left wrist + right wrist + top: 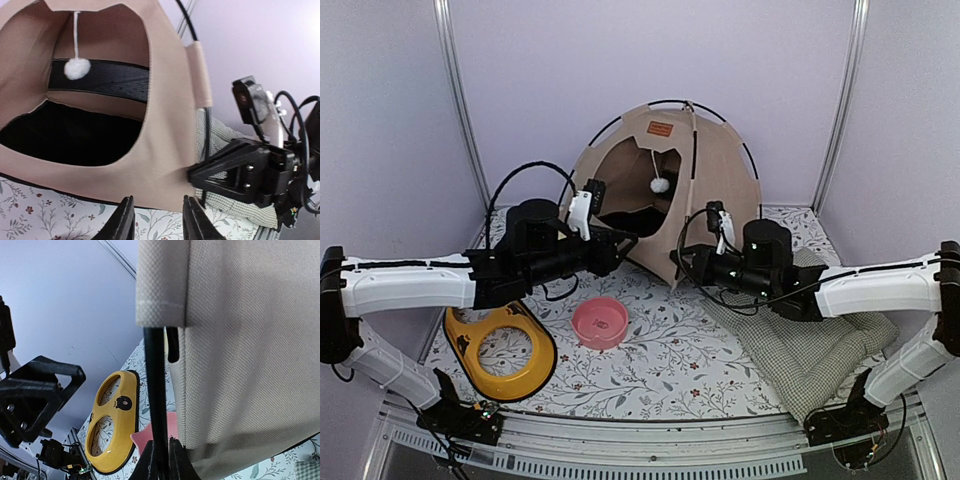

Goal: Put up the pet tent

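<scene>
The pet tent (710,190) stands as a beige dome at the back middle, its doorway facing front-left. A white pompom (659,185) hangs in the doorway under the small orange-brown label (661,129). My left gripper (159,220) is open just short of the tent's front wall (165,125), below the doorway's corner, with nothing between its fingers. My right gripper (162,462) is shut on a thin black pole (156,390) where it leaves the fabric sleeve at the tent's front right foot. In the top view both grippers, the left (612,243) and the right (678,265), are well above the table at the tent's front.
A yellow two-hole bowl stand (500,350) lies front left and a pink bowl (600,322) sits in front of the tent. A green-checked cushion (810,350) lies right, under my right arm. A floral cloth (660,360) covers the table; metal posts stand at the back corners.
</scene>
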`<state>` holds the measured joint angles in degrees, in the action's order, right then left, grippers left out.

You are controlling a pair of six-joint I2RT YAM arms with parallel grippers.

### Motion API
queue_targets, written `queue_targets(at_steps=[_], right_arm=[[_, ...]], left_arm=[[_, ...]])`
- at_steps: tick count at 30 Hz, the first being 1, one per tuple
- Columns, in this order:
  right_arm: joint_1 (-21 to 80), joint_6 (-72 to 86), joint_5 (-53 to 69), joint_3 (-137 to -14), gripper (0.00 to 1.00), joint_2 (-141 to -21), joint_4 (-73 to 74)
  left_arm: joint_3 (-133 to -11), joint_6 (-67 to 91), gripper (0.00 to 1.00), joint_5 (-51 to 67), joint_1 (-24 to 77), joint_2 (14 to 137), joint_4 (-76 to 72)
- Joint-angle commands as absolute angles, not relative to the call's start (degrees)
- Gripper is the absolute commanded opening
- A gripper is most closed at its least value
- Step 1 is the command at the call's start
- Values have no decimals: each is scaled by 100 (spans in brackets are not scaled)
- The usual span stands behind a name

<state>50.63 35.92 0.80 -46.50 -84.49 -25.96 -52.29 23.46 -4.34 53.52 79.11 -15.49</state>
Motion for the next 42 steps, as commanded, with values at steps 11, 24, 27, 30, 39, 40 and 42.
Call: queue_targets(at_steps=[11, 24, 27, 30, 39, 40, 42], right_arm=[[4669, 3679, -532, -4011, 44, -6957, -1174], [4339, 3276, -409, -3999, 90, -6059, -714], [4332, 3197, -304, -4049, 99, -5951, -618], [4325, 3127, -220, -4117, 99, -5858, -474], [4317, 2971, -312, -4379, 99, -5428, 116], [4322, 2971, -336, -4429, 99, -5378, 193], [4319, 2971, -356, -4546, 99, -5295, 372]], left_arm=[[-5654, 2232, 51, -610, 4263, 7716, -648], [-6272, 1874, 56, -675, 3438, 7825, 15], [-6450, 1783, 58, -767, 3309, 7848, 108], [-6629, 1643, 61, -773, 3178, 7900, 127], [-7576, 920, 78, -155, 2553, 8606, 351], [-7710, 812, 80, 16, 2503, 8704, 364], [-7894, 579, 82, 217, 2430, 8893, 384]])
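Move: The right hand still has the tent's front pole between its fingertips, just below the lower sleeve; the tent's middle lies some 18 cm ahead of it, 1 cm left and 8 cm higher. The left hand is empty, with the tent's left pole about 20 cm ahead, 15 cm to its left and roughly level in height. The pink bowl sits on the table some 9 cm to the left hand's left, level fore and aft, about 23 cm below. The right hand opens wide and lets go of the front pole, backing off about 12 cm to the right past the tent's flank, then rising some 5 cm and easing slightly back. Meanwhile the left hand, nothing in its fingers, sweeps about 22 cm forward and left in equal parts around the tent's doorway towards the left pole, climbing only late, turning roughly 25 degrees counter-clockwise and spreading its fingers from part open to nearly wide. ##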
